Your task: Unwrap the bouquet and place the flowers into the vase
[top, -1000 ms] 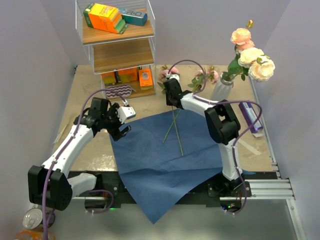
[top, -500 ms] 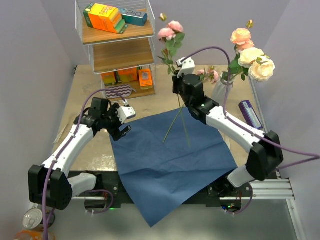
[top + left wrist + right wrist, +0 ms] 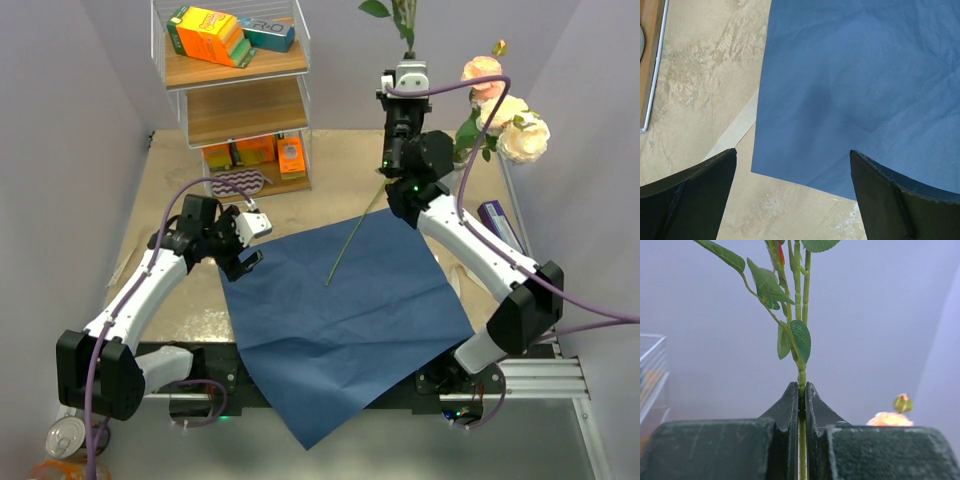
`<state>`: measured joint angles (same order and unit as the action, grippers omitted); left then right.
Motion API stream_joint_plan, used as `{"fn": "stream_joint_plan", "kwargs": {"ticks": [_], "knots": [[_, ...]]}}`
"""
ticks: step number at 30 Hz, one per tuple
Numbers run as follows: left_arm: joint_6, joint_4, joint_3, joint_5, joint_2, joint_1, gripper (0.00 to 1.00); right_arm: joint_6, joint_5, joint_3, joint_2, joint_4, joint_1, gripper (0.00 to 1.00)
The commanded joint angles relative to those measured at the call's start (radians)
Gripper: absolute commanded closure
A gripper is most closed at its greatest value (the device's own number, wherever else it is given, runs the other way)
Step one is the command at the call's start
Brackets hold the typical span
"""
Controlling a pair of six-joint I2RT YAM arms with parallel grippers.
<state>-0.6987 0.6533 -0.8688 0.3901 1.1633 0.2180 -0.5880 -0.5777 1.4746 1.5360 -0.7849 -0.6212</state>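
Note:
My right gripper (image 3: 405, 52) is raised high at the back and shut on a green flower stem (image 3: 801, 375). The stem's leaves (image 3: 380, 8) run out of the top of the external view, so its blooms are out of sight. Another stem (image 3: 350, 240) lies slanting on the spread blue paper (image 3: 340, 320), its upper end behind the right arm. Pink and cream roses (image 3: 505, 115) stand at the back right; the vase under them is hidden by that arm. My left gripper (image 3: 250, 240) hovers open over the paper's left corner (image 3: 760, 170), holding nothing.
A wire shelf (image 3: 235, 100) with orange boxes stands at the back left. A purple box (image 3: 496, 216) lies by the right edge. A pale strip (image 3: 735, 132) pokes out from under the paper. A can (image 3: 66, 436) sits beyond the table's near left corner.
The right arm swung up and to the right, lifting one flower off the paper until its blooms left the top of the view. The left arm stayed still.

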Motion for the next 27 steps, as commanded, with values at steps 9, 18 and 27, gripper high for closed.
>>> {"fn": "stream_joint_plan", "kwargs": {"ticks": [9,18,27], "knots": [[-0.007,0.006,-0.055,0.055,0.036,-0.006,0.0,-0.438,-0.031,0.124,0.173,-0.622,0.104,1.0],[-0.021,0.008,-0.07,0.062,0.093,-0.006,0.0,-0.389,-0.001,0.25,0.214,-0.586,0.135,1.0],[-0.027,0.002,-0.052,0.061,0.095,-0.006,0.0,-0.444,0.058,0.234,0.219,-0.642,0.15,1.0]]}}
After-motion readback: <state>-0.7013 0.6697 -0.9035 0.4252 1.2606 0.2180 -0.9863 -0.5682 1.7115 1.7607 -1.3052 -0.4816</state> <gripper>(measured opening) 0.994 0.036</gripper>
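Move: The right hand holds a flower by its stem, high above the table. The vase it is meant for stands about 11 cm to its right and 5 cm farther out, its middle some 37 cm below. The roses already in the vase are roughly 15 cm right, 5 cm ahead and 12 cm lower. The last flower's stem lies about 6 cm left, 4 cm back and 50 cm down. From the left hand the vase is about 20 cm ahead, 38 cm right and 3 cm higher. Still pinching the flower's stem in its shut fingertips, the right hand swings about 8 cm to the right, closing the sideways gap to the vase, and mostly in the later part climbs some 7 cm. The wrist meanwhile turns clockwise and tips the fingers farther up, roughly 20 degrees each. ##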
